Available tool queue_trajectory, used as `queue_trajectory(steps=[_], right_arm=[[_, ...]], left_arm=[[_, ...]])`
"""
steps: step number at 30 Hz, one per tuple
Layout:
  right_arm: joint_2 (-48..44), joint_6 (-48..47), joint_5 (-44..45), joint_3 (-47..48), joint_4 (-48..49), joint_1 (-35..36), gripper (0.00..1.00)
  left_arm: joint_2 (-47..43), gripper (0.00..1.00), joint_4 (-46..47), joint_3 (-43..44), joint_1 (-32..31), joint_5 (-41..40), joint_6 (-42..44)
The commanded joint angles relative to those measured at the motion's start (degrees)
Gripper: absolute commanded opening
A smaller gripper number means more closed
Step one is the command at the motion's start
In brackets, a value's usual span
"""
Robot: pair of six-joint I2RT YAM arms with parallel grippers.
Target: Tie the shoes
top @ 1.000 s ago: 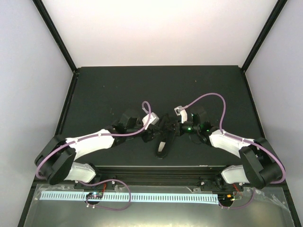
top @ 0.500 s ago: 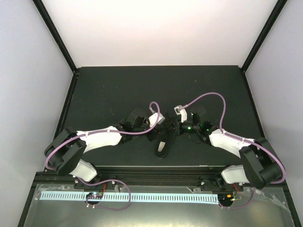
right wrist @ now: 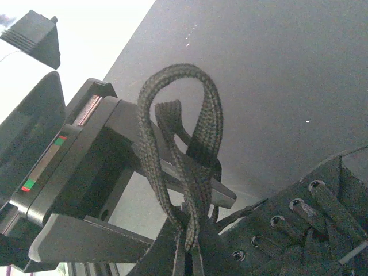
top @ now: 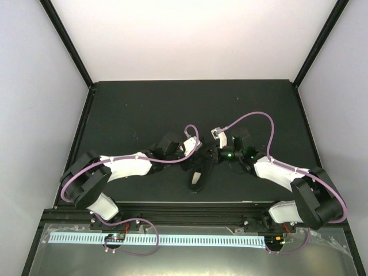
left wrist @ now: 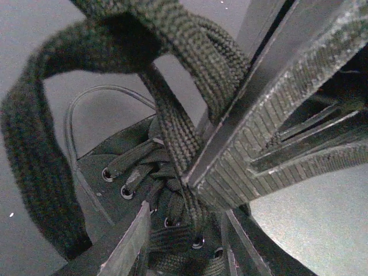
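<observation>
The small black shoe [top: 196,177] lies at the table's front middle, between both arms. My right gripper [top: 209,157] is shut on a loop of black lace [right wrist: 183,138] and holds it up above the shoe's eyelets [right wrist: 299,221]; its fingertips meet at the bottom of the right wrist view [right wrist: 192,256]. My left gripper [top: 192,159] is open right beside it, its fingers [left wrist: 129,244] straddling the laced tongue [left wrist: 172,230]. One left finger [right wrist: 227,198] crosses the held loop. The loop [left wrist: 172,40] and the right gripper's ribbed fingers [left wrist: 276,121] fill the left wrist view.
The dark table [top: 144,109] has a raised black rail along its front edge [top: 190,206]. White walls stand to the left, right and back. Purple cables [top: 253,119] arc over both wrists.
My left arm has swung right and forward, bringing its open gripper up against the shoe and the held loop. The right gripper has stayed in place, still pinching the lace.
</observation>
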Motion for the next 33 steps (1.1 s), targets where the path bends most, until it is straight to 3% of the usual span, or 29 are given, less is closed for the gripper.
queue_trajectory(steps=[1,5,8,10,15,20,22,24,26,33], right_arm=[[0.2,-0.1,-1.2,1.9,0.8,-0.3,0.02],[0.1,-0.1,-1.1,1.9,0.7,-0.2,0.02],[0.2,-0.2,-1.2,1.9,0.7,-0.3,0.02],[0.4,-0.3,-0.9,2.0,0.5,-0.3,0.01],[0.2,-0.5,0.8,2.2,-0.6,-0.3,0.02],[-0.4,-1.5,2.1,2.4,-2.4,-0.4,0.08],[-0.6,-1.6,2.4,2.4,-2.9,-0.6,0.18],[-1.1,-1.6,2.8,2.2,-3.5,-0.9,0.42],[-2.2,-1.5,3.4,1.5,-3.6,-1.2,0.57],[-7.5,-2.3,5.3,-0.8,-6.5,-2.3,0.76]], left_arm=[[1.2,0.35,1.3,3.0,-0.7,-3.3,1.7],[0.8,0.3,2.0,2.4,-1.0,-6.6,1.8],[0.2,0.1,2.6,1.8,-1.0,-6.2,2.0],[-0.5,0.02,2.4,1.6,-1.1,-5.2,1.8],[-4.0,0.02,1.6,0.6,-1.1,-2.9,0.5],[-6.1,0.01,-2.7,1.1,-1.0,0.7,-0.9],[-6.5,0.01,-5.0,1.9,-1.1,1.1,-1.8],[-6.8,0.02,-8.4,3.1,-1.0,1.5,-2.6],[-7.5,0.01,-11.2,4.1,-0.7,2.4,-3.8],[-10.2,0.02,-20.0,6.6,2.3,9.3,-9.1]])
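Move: The lace strand I go for hangs almost between my left hand's parted fingers, about 1 cm ahead, 1 cm to the right and level with them. The loop pinched in my right hand stands roughly 4 cm to my left hand's right and 2 cm higher. The shoe's middle is some 3 cm back, 1 cm left and 7 cm below. From my right hand that strand is about 3 cm left, 1 cm ahead and 2 cm below. I nudge my left hand about 1 cm forward, shut its fingers on the lace beside my still-gripping right hand, then draw it up and back, some 3 cm each, away from the right hand. As it rises, my right hand opens wide, lets go of the loop and eases off to the right, forward and slightly up. ##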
